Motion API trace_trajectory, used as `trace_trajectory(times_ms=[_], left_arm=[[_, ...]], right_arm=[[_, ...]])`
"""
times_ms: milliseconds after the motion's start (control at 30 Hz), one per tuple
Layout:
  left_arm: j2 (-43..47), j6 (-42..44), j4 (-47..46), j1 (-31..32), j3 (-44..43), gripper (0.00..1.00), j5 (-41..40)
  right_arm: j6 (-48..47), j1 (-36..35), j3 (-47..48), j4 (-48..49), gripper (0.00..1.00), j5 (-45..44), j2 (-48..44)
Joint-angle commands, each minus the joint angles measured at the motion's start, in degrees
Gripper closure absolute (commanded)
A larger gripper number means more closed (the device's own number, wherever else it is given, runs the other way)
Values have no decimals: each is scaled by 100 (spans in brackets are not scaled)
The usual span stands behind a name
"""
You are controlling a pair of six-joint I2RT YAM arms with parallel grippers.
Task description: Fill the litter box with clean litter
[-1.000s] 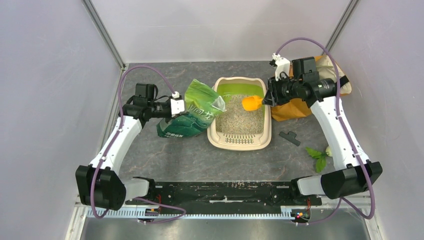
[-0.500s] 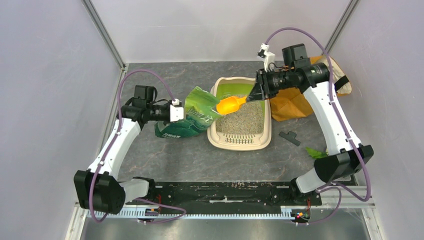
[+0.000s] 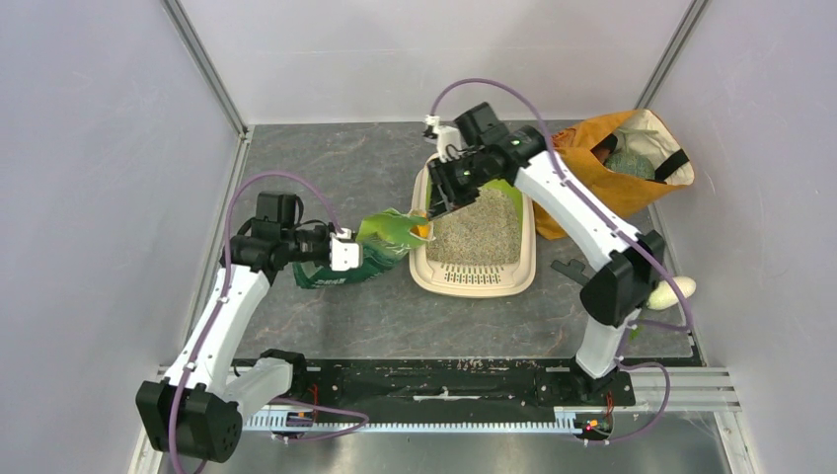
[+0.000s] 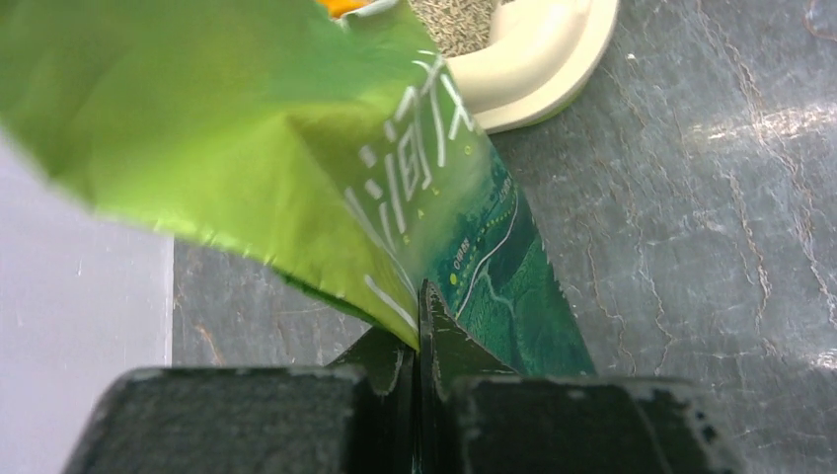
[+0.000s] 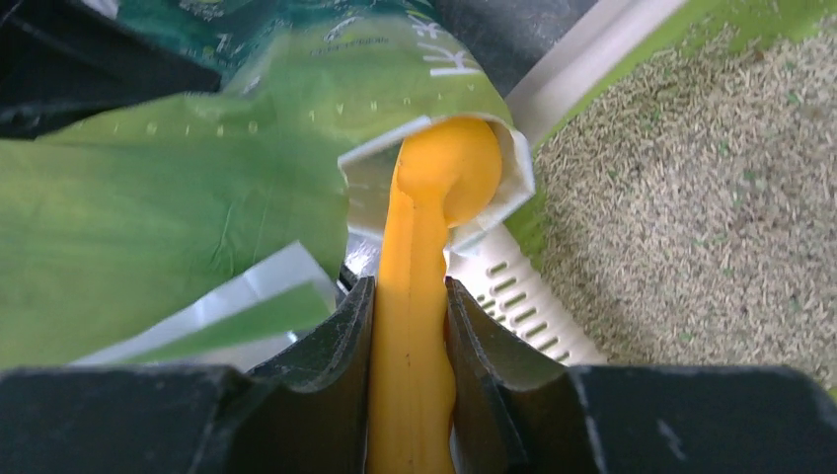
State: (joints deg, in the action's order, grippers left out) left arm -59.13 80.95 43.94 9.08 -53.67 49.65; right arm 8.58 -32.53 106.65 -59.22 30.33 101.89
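Note:
The litter box (image 3: 418, 267) sits mid-table, beige-rimmed and lime-green inside, with its slotted grate (image 3: 474, 277) at the near end. Clean litter (image 3: 479, 229) covers much of its floor. Just left of it lies the green printed bag (image 3: 380, 242), tilted with its open mouth at the box's rim. My left gripper (image 3: 355, 255) is shut on the bag's edge (image 4: 419, 296). My right gripper (image 5: 410, 291) reaches across the box, shut on the handle of an orange scoop (image 5: 424, 227). The scoop's bowl is inside the bag's mouth (image 5: 355, 178).
An open orange fabric bag (image 3: 612, 178) stands right of the box, against the right arm. A black clip (image 3: 572, 272) lies on the table near the box's right corner, and a white object (image 3: 676, 291) lies by the right arm. Enclosure walls stand on three sides.
My right arm swung left across the box, carrying the scoop from its right side into the bag's mouth. My left arm drew the bag lower and nearer.

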Motion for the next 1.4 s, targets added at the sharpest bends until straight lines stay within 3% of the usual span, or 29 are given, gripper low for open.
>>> trace_trajectory(times_ms=[0,133,467,633,800,1033,1367], left_arm=[[203,396,-385,-11,417,98,-91],[177,498,-535,-12,648,98,-35],[-17,862,-635,-107,918,98,69],[-179,921,-768,-178,1020,98,142],[-257,958,-799,-214,1083,98,203],[-432,937,-844,-214,1071,98,299],[-546,765,-844,-214,800,98,381]], right_arm=[[85,-560,674,155,100,-1176,428],[8,-978,1162,-107,100,-1845,1073],[-216,-1649,1668,-375,100,-1928,2224],[-292,-1668,1314,-13,100,-1573,2433],[-286,-1531,902,395,100,-366,2450],[695,-938,138,2246,100,1524,2118],[3791,-754,-1360,6928,100,2785,1575]])
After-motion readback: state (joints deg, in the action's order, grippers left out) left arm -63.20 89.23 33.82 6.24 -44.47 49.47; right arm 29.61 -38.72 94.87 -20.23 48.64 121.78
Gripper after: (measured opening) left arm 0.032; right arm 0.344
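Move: The litter bag's open mouth, with the head of the held orange scoop already just inside it, lies about 6 cm to the right gripper's left, level ahead and 8 cm below. The bag's body sits some 19 cm to its left, about 17 cm down. The litter box's middle is about 10 cm ahead and 10 cm to the right, 17 cm down. From the left gripper, still pinching the bag's edge, the mouth is roughly 10 cm right, 4 cm ahead and 4 cm lower. Drive the scoop deeper into the bag with the right gripper, going about 12 cm left and as far down, the leftward reach mostly first; dip the fingers steeper, then swing them up some 30 degrees with a roll near the end. Keep the left pinch on the bag's edge and sink about 5 cm, easing slightly forward. ##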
